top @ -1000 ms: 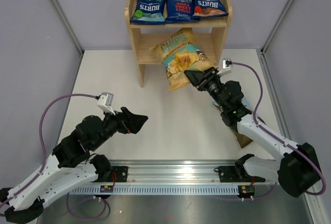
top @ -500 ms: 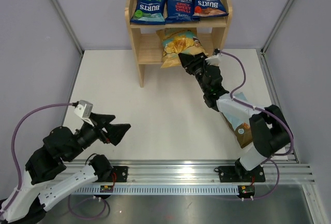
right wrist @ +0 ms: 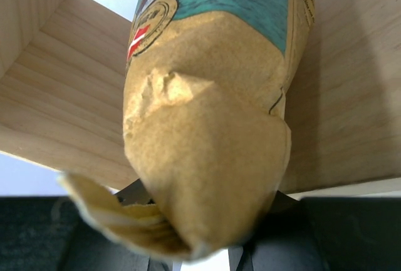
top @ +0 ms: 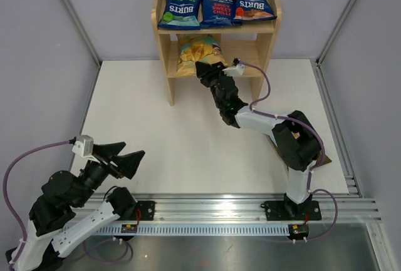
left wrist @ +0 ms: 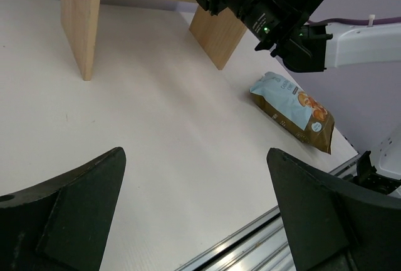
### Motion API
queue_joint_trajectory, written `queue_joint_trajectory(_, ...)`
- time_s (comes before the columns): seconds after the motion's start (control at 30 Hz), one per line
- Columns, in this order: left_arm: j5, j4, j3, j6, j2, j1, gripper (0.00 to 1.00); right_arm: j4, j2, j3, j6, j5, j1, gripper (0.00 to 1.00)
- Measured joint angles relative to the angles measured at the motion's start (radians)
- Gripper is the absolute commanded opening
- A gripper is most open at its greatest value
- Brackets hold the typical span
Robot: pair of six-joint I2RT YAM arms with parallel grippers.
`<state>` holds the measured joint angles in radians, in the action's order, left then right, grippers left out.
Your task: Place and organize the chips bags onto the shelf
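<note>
The wooden shelf (top: pixel 161 39) stands at the back, with three dark-blue Burts chips bags (top: pixel 180 7) (top: pixel 218 8) (top: pixel 252 4) in a row on its top tier. My right gripper (top: pixel 205 71) is shut on the lower end of the tan chips bag (top: pixel 195 54), which reaches into the lower tier toward its left side. In the right wrist view this tan bag (right wrist: pixel 213 127) hides the fingers, with shelf wood (right wrist: pixel 351 96) around it. A light-blue-and-brown bag (left wrist: pixel 293 111) lies flat on the table at the right, mostly under my right arm in the top view. My left gripper (top: pixel 128 160) (left wrist: pixel 197 214) hangs open and empty near the front left.
A metal rail (top: pixel 213 211) runs along the table's near edge. Grey walls close in the left, right and back sides. The right arm (left wrist: pixel 276 8) stretches across the table from its base to the shelf's front, trailing a purple cable (top: pixel 263 83).
The right arm carried the tan bag from the air in front of the shelf down and left into the lower tier. The left arm drew back toward the front left, still open.
</note>
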<state>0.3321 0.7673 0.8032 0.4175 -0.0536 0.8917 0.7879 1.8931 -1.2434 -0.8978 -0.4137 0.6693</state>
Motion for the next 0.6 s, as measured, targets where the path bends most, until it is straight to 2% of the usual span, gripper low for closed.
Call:
queue_joint_trajectory(0.3,0.018,-0.003,-0.008,0.001,0.036,0.0,0.99,-0.023,0.117,-0.146,-0.005,-0.097,0.072,0.18)
queue_joint_trajectory(0.6,0.029,-0.002,-0.012,0.001,0.041,0.0,0.99,-0.04,0.152,-0.191,-0.04,-0.159,0.098,0.31)
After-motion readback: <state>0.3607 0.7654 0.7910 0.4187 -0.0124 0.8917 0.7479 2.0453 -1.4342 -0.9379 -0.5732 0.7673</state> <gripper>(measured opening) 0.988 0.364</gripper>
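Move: The right hand already has the tan chips bag by its near end, inside the lower shelf; the left end of that shelf, where the bag is going, lies about 6 cm to the left, 9 cm ahead and about level. The shelf's left side panel stands some 12 cm left and 9 cm ahead; overhead, about 22 cm up and 9 cm ahead, are the salt and vinegar bag 5 cm left and the spicy chilli bag 6 cm right. From the left hand the shelf end is about 45 cm ahead, 18 cm right and 2 cm lower. Its fingers still closed on the near end of the tan bag, the right hand carries the bag sideways to the left along the lower shelf towards the left side panel, about 5 cm and slowing almost to a stop. The hand stays at nearly the same depth and height, the fingers still pointing ahead into the shelf with hardly any wrist turn, and they keep their hold throughout. ##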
